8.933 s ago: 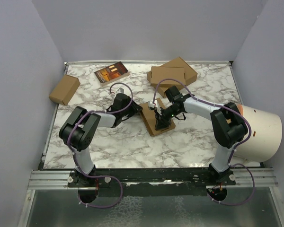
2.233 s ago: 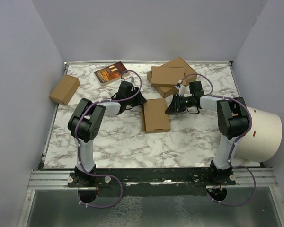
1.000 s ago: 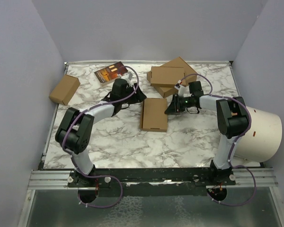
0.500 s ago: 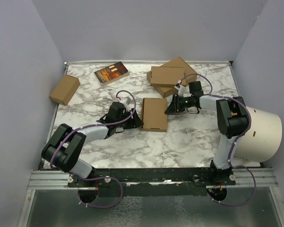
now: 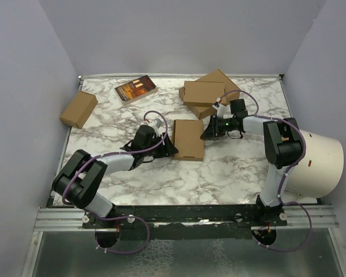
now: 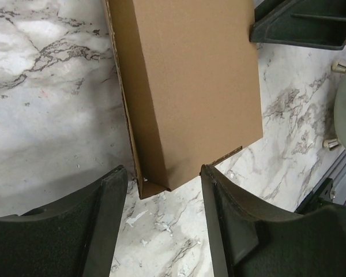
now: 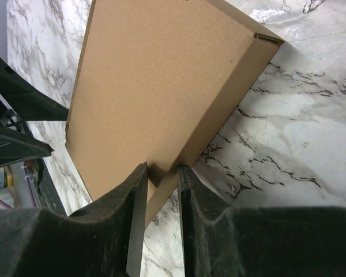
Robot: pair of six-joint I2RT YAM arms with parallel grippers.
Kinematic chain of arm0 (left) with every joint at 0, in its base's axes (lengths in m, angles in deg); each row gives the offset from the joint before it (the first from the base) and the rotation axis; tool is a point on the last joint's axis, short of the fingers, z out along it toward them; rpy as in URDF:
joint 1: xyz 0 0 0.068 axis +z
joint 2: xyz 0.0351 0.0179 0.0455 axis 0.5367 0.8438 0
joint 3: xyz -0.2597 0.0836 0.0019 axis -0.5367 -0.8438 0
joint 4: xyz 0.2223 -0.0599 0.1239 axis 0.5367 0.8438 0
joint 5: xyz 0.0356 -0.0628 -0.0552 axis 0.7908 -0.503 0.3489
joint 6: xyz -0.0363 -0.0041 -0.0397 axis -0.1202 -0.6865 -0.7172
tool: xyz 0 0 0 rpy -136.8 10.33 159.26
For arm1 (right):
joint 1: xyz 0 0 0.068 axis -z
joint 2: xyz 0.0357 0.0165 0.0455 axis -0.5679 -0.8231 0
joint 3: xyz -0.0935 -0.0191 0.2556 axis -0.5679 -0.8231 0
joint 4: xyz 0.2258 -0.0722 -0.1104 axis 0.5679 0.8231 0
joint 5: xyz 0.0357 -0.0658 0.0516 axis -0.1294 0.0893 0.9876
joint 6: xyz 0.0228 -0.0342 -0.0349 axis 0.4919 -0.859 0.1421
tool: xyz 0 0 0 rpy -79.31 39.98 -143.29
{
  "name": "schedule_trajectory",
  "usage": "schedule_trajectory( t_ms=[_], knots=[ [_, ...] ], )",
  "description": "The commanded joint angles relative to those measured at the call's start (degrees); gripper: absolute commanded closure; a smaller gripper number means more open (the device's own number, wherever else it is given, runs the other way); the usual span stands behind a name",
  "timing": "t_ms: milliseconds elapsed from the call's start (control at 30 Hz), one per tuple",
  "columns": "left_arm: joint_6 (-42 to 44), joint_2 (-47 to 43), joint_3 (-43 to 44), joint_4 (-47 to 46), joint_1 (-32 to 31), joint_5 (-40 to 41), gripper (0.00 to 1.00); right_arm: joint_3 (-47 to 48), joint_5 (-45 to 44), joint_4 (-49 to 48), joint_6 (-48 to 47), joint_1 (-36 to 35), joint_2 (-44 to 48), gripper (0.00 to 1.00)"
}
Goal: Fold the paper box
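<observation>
The paper box (image 5: 188, 139) lies flat and not fully closed on the marble table, a thin brown cardboard mailer. My right gripper (image 5: 206, 132) is at its right edge, nearly shut at the middle of that edge; the brown lid (image 7: 155, 86) stretches away from the jaws. My left gripper (image 5: 169, 148) sits at the box's near-left corner, open. In the left wrist view that corner (image 6: 161, 182) lies just ahead of the left gripper (image 6: 163, 199), untouched by either finger (image 6: 112, 196).
A stacked pair of folded brown boxes (image 5: 206, 92) lies at the back, close behind my right arm. A small carton (image 5: 78, 109) sits at the left edge, a dark book (image 5: 136, 89) at the back left. A big white cylinder (image 5: 320, 164) stands off the table's right side.
My left arm swung from the box's far-left side down toward me, to its near-left corner. The right gripper has turned and shifted a little, and the box now lies straighter.
</observation>
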Motion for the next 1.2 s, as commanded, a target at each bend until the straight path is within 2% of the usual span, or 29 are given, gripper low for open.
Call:
schedule_trajectory(
  t_ms=[0,167,500,900,967,1067,1167],
  knots=[
    [-0.6,0.0,0.8,2.1,-1.0,2.0,0.45,0.3,-1.5,0.9,-1.9,-0.4,-2.4,0.74],
    [-1.2,0.4,1.0,2.3,-2.0,2.2,0.52,0.2,-1.4,0.9,-1.8,-0.4,-2.4,0.74],
    [-1.7,2.7,2.5,2.3,-3.0,1.1,0.75,-0.1,-1.2,0.6,-1.3,-0.6,-2.5,0.75],
    [-3.7,5.1,3.7,1.4,-3.9,2.0,0.76,-1.0,0.0,-0.1,-0.6,-1.8,-2.0,0.75],
    [-5.1,5.2,3.6,1.0,-4.0,2.5,0.78,-1.6,0.2,-0.5,0.0,-2.1,-1.8,0.75],
    [-8.2,5.3,3.3,-0.8,-4.0,2.3,0.87,-2.1,0.2,-1.2,0.6,-2.8,-1.7,0.75],
    [-10.1,5.3,3.2,-1.6,-4.0,2.5,0.87,-2.2,0.1,-1.3,0.8,-3.0,-1.7,0.74]
  ],
)
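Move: The paper box's near-left corner, where its side wall gapes away from the lid, sits almost between the open left fingers: about 2 cm back, 2 cm to the right and 2 cm below. The box's middle is some 6 cm ahead and 6 cm right of that hand, the carton stack roughly 28 cm ahead and 14 cm right. From the right hand, already at the box's right edge, the corner is about 10 cm back and 14 cm left, 1 cm lower. The box's near-left corner is taken in the left fingers: the hand eases about 1 cm back and 1.5 cm down over it while closing, then shifts some 2 cm to the right with the fingers closing further, pinching side wall and lid edge together. The right hand keeps its fingers astride the box's right edge, opening unchanged, and is carried forward a little under 1 cm late on. ##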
